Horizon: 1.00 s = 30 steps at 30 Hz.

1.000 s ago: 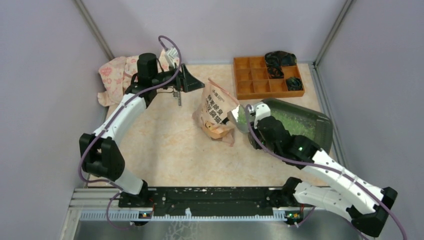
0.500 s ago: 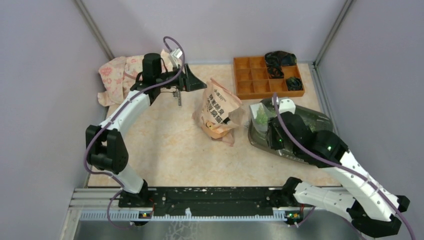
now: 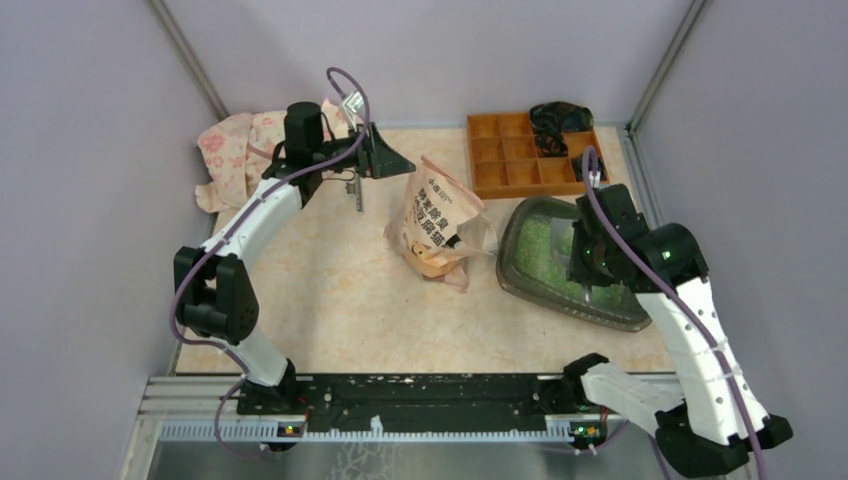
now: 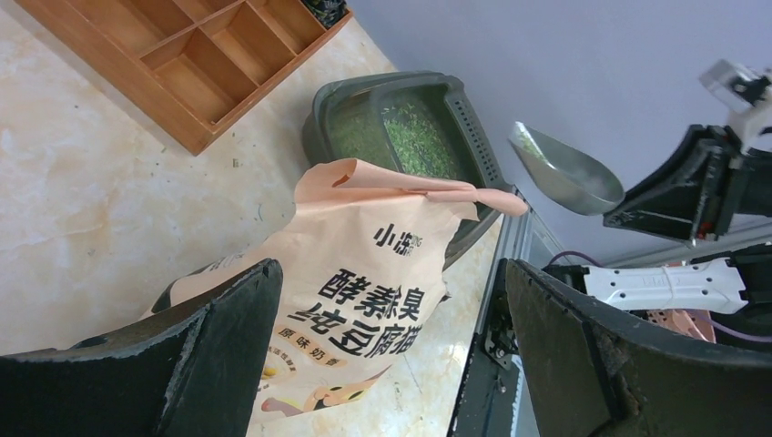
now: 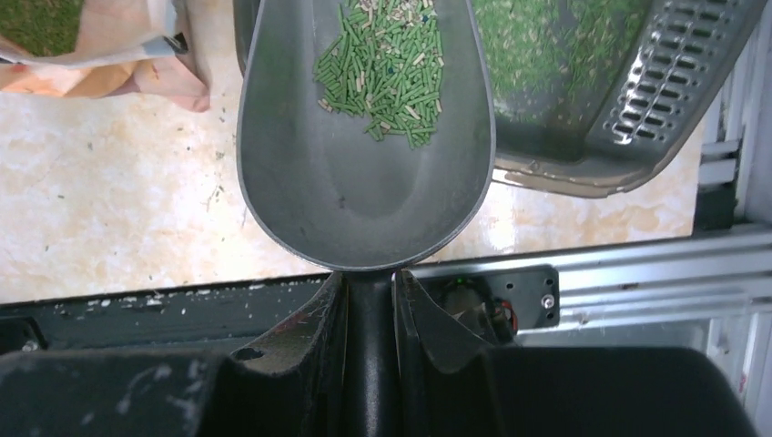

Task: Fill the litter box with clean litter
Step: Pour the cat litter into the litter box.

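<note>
The dark grey-green litter box (image 3: pixel 507 262) lies at the right of the table, with a thin layer of clean litter (image 3: pixel 540 248) inside. My right gripper (image 3: pixel 590 255) hangs over it, shut on the handle of a grey scoop (image 5: pixel 364 182). A small heap of green litter (image 5: pixel 387 68) sits near the scoop's tip, above the box wall (image 5: pixel 655 82). The pink printed bag (image 3: pixel 440 220) stands open left of the box. My left gripper (image 3: pixel 385 160) is open, behind and left of the bag and apart from it. The left wrist view shows the bag (image 4: pixel 373 291), box (image 4: pixel 319 105) and scoop (image 4: pixel 564 173).
An orange compartment organiser (image 3: pixel 520 155) with black items (image 3: pixel 560 120) stands at the back right, just behind the box. A pink floral cloth (image 3: pixel 235 150) is bunched in the back left corner. Pale lavender walls close in three sides.
My right arm swung the loaded scoop rightward from the bag's mouth to above the litter box. The left arm shifted slightly towards the bag, jaws still open.
</note>
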Motion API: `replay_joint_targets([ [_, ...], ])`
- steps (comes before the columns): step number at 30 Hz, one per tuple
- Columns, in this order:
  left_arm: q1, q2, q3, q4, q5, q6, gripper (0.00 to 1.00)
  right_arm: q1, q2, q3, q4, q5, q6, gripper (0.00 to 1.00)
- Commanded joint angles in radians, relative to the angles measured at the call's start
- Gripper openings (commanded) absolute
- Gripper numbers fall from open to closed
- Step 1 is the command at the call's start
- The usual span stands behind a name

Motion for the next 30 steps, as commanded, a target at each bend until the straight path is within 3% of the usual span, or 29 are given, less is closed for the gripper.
replay_joint_targets([
  [1, 0.001, 0.004, 0.023, 0.037, 0.042, -0.006, 0.98, -0.162, 0.051, -0.001, -0.003, -0.198, -0.138, 0.0],
  [8, 0.001, 0.029, 0.053, 0.031, 0.063, -0.02, 0.98, -0.325, 0.249, 0.032, -0.011, -0.394, -0.224, 0.0],
  [16, 0.001, 0.048, 0.08, 0.072, 0.1, -0.065, 0.98, -0.431, 0.444, 0.137, -0.015, -0.483, -0.226, 0.0],
  [30, 0.024, 0.074, 0.087, 0.135, 0.166, -0.13, 0.98, -0.61, 0.48, -0.084, -0.02, -0.716, -0.204, 0.0],
])
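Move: The right hand, gripping the scoop with green litter in its blade, has the middle of the litter box roughly 9 cm ahead, 4 cm to its right and some 23 cm below. The litter bag stands about 27 cm to this hand's left and 14 cm ahead; the wooden tray is about 35 cm ahead and 4 cm left. From the idle left hand, the litter box lies about 40 cm to the right and 15 cm back. Downward over the litter box goes the right hand, some 8 cm in all, tipping the held scoop as it sinks. It swings about 7 cm forward before drawing back a couple, while the wrist pitches nose-down by some 35 degrees and rolls its left side up, so the blade ends pointing steeply down and a little left. The fingers keep their grip on the handle. ##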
